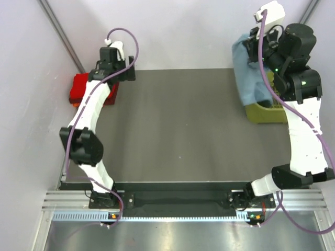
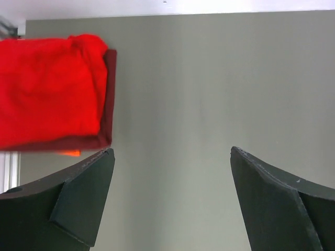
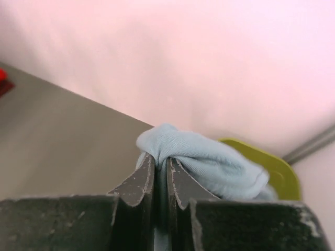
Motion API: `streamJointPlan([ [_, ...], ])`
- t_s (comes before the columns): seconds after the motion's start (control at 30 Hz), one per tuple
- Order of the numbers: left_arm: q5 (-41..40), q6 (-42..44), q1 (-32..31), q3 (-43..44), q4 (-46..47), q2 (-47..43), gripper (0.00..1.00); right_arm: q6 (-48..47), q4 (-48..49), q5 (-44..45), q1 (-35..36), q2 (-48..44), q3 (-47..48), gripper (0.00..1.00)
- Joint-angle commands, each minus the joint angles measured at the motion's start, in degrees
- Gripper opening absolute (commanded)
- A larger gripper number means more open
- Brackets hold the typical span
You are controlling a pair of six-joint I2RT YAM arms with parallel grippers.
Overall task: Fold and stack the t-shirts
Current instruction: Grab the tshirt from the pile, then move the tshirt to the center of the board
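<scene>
A grey-blue t-shirt (image 1: 251, 73) hangs from my right gripper (image 1: 261, 39) above the olive-green basket (image 1: 267, 112) at the far right. In the right wrist view the right gripper (image 3: 160, 159) is shut on a bunch of that grey-blue t-shirt (image 3: 209, 162). A stack of folded shirts (image 1: 84, 86) lies at the far left: bright red (image 2: 47, 94) on top, dark red (image 2: 108, 104) under it, a sliver of orange (image 2: 70, 153) below. My left gripper (image 1: 118, 65) is open and empty, just right of the stack; the left wrist view shows it (image 2: 172, 157) over bare table.
The dark table mat (image 1: 178, 125) spans the middle. The basket's rim (image 3: 277, 167) shows behind the held shirt. Pale walls close in on the left, back and right. A metal rail (image 1: 183, 204) runs along the near edge by the arm bases.
</scene>
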Motion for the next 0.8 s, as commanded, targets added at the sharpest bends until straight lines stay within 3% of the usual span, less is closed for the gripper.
streamJointPlan([
  [0.0, 4.3, -2.6, -0.4, -6.4, 3.1, -8.4, 0.96, 1.7, -5.6, -0.3, 5.5, -0.4, 1.1, 0.02],
  [0.17, 7.5, -4.9, -0.1, -13.6, 6.4, -15.2, 0.95, 2.6, -5.6, -2.9, 8.9, -1.5, -0.8, 0.01],
  [0.43, 5.6, -5.7, 0.8, -15.1, 6.2, -17.6, 0.94, -5.6, -4.7, -3.5, 26.1, 4.8, 9.5, 0.00],
  [0.6, 1.6, -4.9, 3.2, -14.5, 6.0, -17.6, 0.93, -3.0, 6.7, -7.8, 29.6, 6.5, 12.6, 0.01],
  [0.77, 0.6, -4.0, 5.9, -13.3, 5.7, -17.6, 0.93, -1.5, 16.6, -6.6, 29.6, 6.6, 13.4, 0.00],
])
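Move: The right hand, with the blue t-shirt already in its fingers, is high up: the clear table middle lies about 22 cm to its left, 6 cm back and 50 cm below, the green basket some 26 cm to its right and 11 cm ahead. From the empty left hand the table middle is roughly 21 cm right, 18 cm back and 27 cm below. The right hand carries the pinched t-shirt some 20 cm left towards mid-table, turning counter-clockwise; the left backs 6 cm. ##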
